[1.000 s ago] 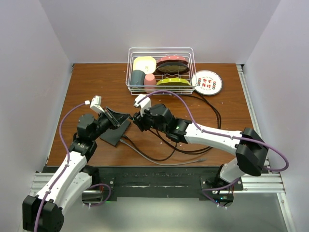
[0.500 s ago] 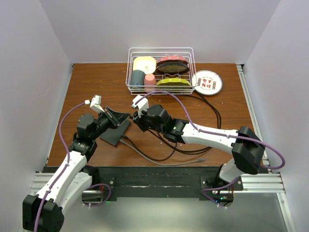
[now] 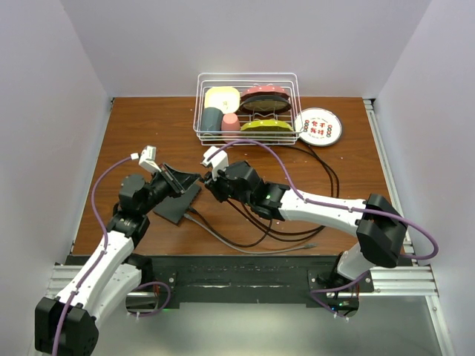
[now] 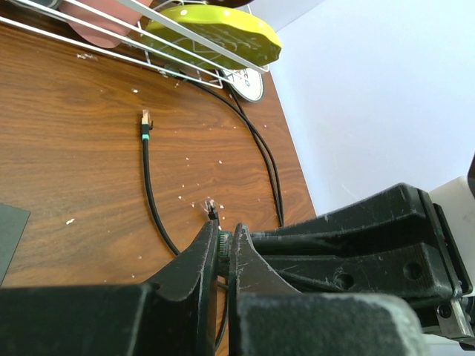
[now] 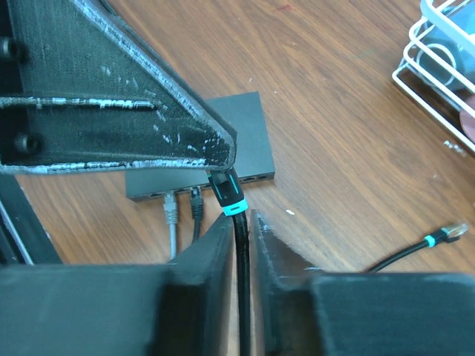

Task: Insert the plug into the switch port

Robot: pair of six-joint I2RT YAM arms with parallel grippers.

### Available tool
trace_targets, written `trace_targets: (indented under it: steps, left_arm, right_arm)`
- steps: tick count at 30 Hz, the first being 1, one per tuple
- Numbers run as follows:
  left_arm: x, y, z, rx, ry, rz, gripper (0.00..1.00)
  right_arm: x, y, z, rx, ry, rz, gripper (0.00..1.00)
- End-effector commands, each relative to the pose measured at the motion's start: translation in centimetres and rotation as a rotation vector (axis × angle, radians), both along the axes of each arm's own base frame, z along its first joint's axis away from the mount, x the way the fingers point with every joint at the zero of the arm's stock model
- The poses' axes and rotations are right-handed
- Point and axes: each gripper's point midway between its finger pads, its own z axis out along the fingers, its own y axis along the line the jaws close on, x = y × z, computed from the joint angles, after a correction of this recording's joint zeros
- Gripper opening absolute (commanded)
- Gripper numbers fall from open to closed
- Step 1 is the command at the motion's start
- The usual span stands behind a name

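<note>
The switch [image 3: 177,206] [image 5: 245,141] is a flat black box lying on the wooden table, with a grey and a black cable plugged into its near edge. My left gripper [image 3: 194,180] [image 4: 221,237] is shut on the plug [image 5: 226,189], a black connector with a teal band, held well above the table, off to the side of the switch. Right behind that band my right gripper [image 3: 210,185] [image 5: 239,222] is shut on the plug's black cable [image 5: 240,252]. In the right wrist view the left gripper's scratched fingers [image 5: 148,111] cover the plug's tip and part of the switch.
A white wire rack [image 3: 245,104] with plates and cups stands at the back, a round printed disc [image 3: 318,126] to its right. Black cable loops [image 3: 312,178] and a grey cable [image 3: 237,245] lie on the table. Loose plugs [image 4: 145,119] [image 5: 449,232] rest on the wood.
My right gripper has shifted a little left toward the left gripper and closed its jaws on the cable behind the plug. The left arm has stayed put.
</note>
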Motion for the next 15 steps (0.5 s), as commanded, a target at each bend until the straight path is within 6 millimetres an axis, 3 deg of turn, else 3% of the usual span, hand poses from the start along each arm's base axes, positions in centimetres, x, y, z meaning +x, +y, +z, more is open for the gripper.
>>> trace_targets:
  steps: [1,5,15]
  left_arm:
    - [0.27,-0.31,1.70,0.010,-0.062,-0.018,0.00]
    - [0.27,-0.32,1.70,0.008,-0.062,-0.018,0.00]
    - [0.19,-0.35,1.61,0.005,-0.060,-0.020,0.00]
  right_arm:
    - [0.61,-0.14,3.60,0.066,-0.080,-0.015,0.40]
    - [0.41,-0.13,3.86,0.080,-0.081,-0.007,0.50]
    - [0.83,0.50,3.44,0.076,-0.065,-0.018,0.43]
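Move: The left hand already holds the plug's front end. From the right hand, shut on the cable just behind, the plug lies about 3 cm left, 1 cm ahead and 1 cm up. The switch's middle is some 11 cm left of the right hand, 2 cm back and 13 cm below; from the left hand, 9 cm left, 3 cm back, 14 cm below. A loose plug lies roughly 12 cm ahead of the right hand, 6 cm right, 14 cm down. Right-hand fingers let go of the black cable just behind the plug, spreading to about half open on either side of it while that hand stays almost in place, easing up only about half a centimetre. The left hand keeps its pinch on the plug, pointing forward and to the right, and settles some half a centimetre lower. ##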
